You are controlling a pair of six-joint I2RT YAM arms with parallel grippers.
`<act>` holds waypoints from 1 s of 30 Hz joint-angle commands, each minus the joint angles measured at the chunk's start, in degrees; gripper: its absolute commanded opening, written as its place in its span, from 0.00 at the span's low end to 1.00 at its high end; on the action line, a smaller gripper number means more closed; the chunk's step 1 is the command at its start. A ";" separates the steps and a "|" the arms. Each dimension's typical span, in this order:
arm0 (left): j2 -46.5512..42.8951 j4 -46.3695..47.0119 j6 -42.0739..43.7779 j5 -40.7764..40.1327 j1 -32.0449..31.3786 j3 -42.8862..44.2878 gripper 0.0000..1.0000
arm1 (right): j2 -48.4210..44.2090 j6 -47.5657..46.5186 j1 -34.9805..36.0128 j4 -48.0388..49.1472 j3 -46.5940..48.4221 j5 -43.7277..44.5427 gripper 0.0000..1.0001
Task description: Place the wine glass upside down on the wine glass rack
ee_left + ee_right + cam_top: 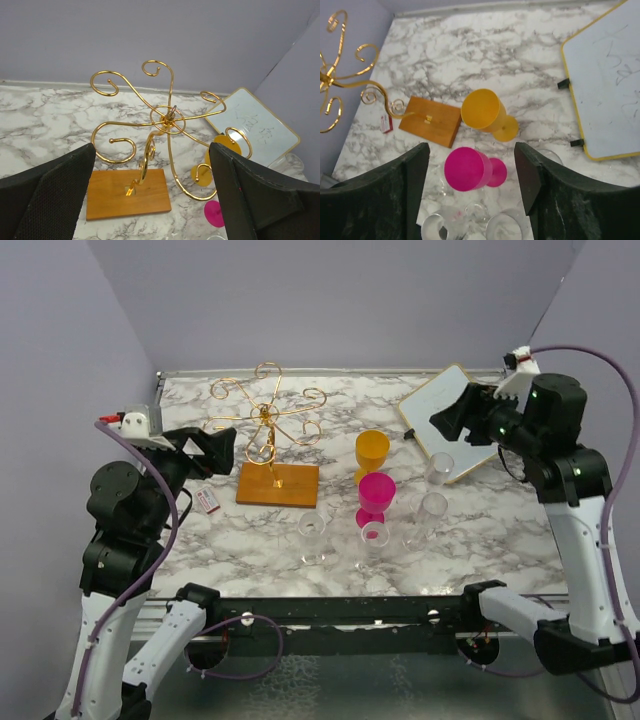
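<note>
The wine glass rack (268, 425) stands at the back left on its wooden base (278, 484), with nothing on its gold arms. Right of it stand a yellow wine glass (372, 452), a pink wine glass (377, 495) and several clear wine glasses (432, 512), all upright. My left gripper (222, 448) hangs open just left of the rack, facing its hub (168, 119). Above the table's right side my right gripper (447, 422) is open, looking down on the pink glass (465, 169) and the yellow glass (480, 110). Neither gripper holds anything.
A yellow-edged whiteboard (450, 420) lies at the back right, partly under the right gripper. A small red and white card (208, 502) lies left of the rack's base. Purple walls close in the marble table (500, 540) on three sides.
</note>
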 commanded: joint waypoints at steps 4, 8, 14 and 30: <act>0.85 -0.59 -1.48 5.78 0.51 2.92 0.99 | 12.49 -2.45 0.81 -9.94 3.05 -6.82 0.61; 2.37 -0.59 -1.51 5.90 0.56 5.30 0.99 | 18.14 -1.03 8.77 -9.84 3.55 -0.03 0.59; 3.43 -0.58 -2.19 5.61 0.59 7.24 0.99 | 26.21 1.16 17.69 -7.71 4.56 7.51 0.56; 4.80 -0.23 -2.83 5.94 0.59 9.12 0.99 | 42.53 -0.38 25.48 -8.23 15.93 18.29 0.43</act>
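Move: The yellow glass stands about 9 cm ahead of the right hand and 13 cm to its left, its middle some 26 cm below. About 10 cm nearer the robot than it is the pink glass, and the rack's foot is roughly 19 cm to its left; a clear glass stands about 4 cm ahead of the right hand and 3 cm to its right. From the left hand the yellow glass is about 14 cm ahead, 30 cm right and 30 cm below. Down about 20 cm and left some 14 cm, the right hand swoops to the near side of the yellow glass, the sideways part coming mostly after the first drop, then levels off and eases forward. The wrist tips its fingers steeply down, by about 35 degrees, while they narrow from well open to less than half open. The empty left hand rises about 3 cm, still wide open. ##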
